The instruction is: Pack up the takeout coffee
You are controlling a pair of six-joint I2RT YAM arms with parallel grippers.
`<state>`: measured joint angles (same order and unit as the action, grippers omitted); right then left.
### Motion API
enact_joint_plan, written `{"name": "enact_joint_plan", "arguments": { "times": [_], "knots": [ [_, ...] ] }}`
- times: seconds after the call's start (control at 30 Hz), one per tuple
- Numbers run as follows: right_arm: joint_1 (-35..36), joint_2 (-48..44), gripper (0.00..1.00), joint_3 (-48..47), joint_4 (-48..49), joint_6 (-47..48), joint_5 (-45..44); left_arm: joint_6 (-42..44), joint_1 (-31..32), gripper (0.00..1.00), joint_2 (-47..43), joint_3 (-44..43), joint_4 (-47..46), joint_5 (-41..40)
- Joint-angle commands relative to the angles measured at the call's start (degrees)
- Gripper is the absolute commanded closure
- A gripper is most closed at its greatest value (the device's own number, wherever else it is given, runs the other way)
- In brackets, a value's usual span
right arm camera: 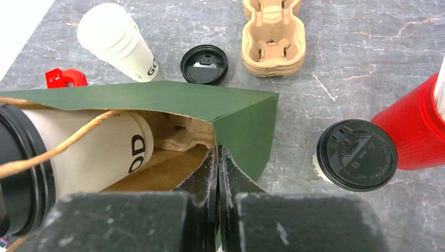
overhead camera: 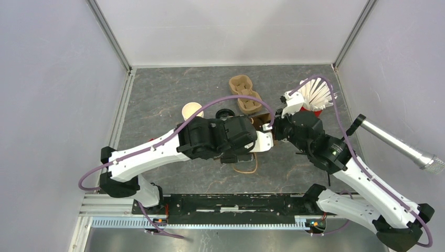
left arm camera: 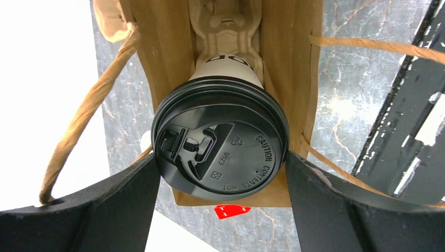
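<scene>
The takeout coffee (left arm camera: 220, 142), a white cup with dark lettering and a black lid, lies bottom-first inside the mouth of a paper bag (right arm camera: 173, 100) that is green outside and brown inside. My left gripper (left arm camera: 220, 173) is spread wide and shut on the cup, one finger against each side of the lid. A pulp carrier (left arm camera: 225, 26) sits deeper in the bag, against the cup's base. My right gripper (right arm camera: 218, 157) is shut on the bag's green side wall at its mouth. From above, both arms cover the bag; only a twine handle (overhead camera: 245, 169) and a bit of the brown inside show.
A second lidded cup (right arm camera: 354, 155) stands beside the red cup of straws (right arm camera: 414, 126). A stack of plain white cups (right arm camera: 115, 39), a loose black lid (right arm camera: 204, 64) and an empty pulp carrier (right arm camera: 273, 37) lie beyond the bag. A small red piece (right arm camera: 63, 77) lies at the left.
</scene>
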<state>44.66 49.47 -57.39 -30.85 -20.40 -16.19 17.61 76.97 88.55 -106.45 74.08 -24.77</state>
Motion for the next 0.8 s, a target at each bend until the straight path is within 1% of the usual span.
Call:
{"name": "enact_joint_plan", "arguments": {
  "times": [0.0,0.2,0.3,0.47,0.5,0.53,0.57,0.6,0.67,0.77],
  "knots": [
    [1.2,-2.2,1.00,1.8,3.8,-1.7,-1.6,7.2,0.2,0.48,-0.5,-1.2,-2.9,-3.3],
    [1.8,-5.8,1.00,8.1,4.2,-0.6,0.0,6.5,0.3,0.49,-2.3,4.4,-1.3,-1.8],
    [1.7,-6.9,1.00,10.0,4.5,1.2,0.5,6.4,0.3,0.49,-2.0,5.0,-0.8,-2.2],
    [1.7,-6.9,1.00,11.5,5.8,3.2,3.8,6.2,0.3,0.49,-0.8,5.1,-1.2,-0.9],
    [1.7,-6.4,0.96,11.3,5.4,2.8,3.7,6.1,0.3,0.49,-0.3,4.8,-1.1,-0.1],
    [1.8,-5.9,0.89,10.4,4.4,2.2,3.0,5.6,0.3,0.50,-0.1,4.4,-1.1,0.4],
    [1.8,-5.2,0.79,9.4,2.4,1.2,1.7,5.1,0.3,0.50,0.1,4.0,-1.2,1.4],
    [1.7,-4.9,0.73,8.1,0.3,-0.7,0.3,4.5,0.3,0.51,0.3,3.8,-1.2,2.2],
    [1.7,-4.5,0.70,6.8,-2.9,-2.6,-0.2,3.5,0.3,0.52,0.3,3.8,-1.1,3.6],
    [1.7,-5.9,0.70,6.2,-4.4,-3.5,1.1,2.6,0.5,0.53,-0.1,5.1,-1.2,4.3]
  ]
}}
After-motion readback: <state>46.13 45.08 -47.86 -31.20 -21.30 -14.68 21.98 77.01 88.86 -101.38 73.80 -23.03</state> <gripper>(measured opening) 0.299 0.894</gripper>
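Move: The coffee cup already held by its lid in the left fingers is bound for the cardboard carrier on the green bag's floor, about 6 cm ahead, 4 cm right and 21 cm below that hand. The loose black lid lies some 20 cm ahead, 6 cm left and 27 cm down. The right fingers already pinch the bag's far right rim corner; the bag's middle is about 8 cm left, 1 cm back and 11 cm below them. The other lidded cup stands roughly 6 cm ahead, 7 cm right and 20 cm below. The lidded cup is let down into the bag's mouth by the left hand, which keeps its grip, sinks about 3 cm and rolls some 7 degrees, its left side rising. The bag's rim corner, still pinched at first, is drawn down and slightly back by the right hand, whose fingers then part to about a third open while it sinks on, about 5 cm in all. ##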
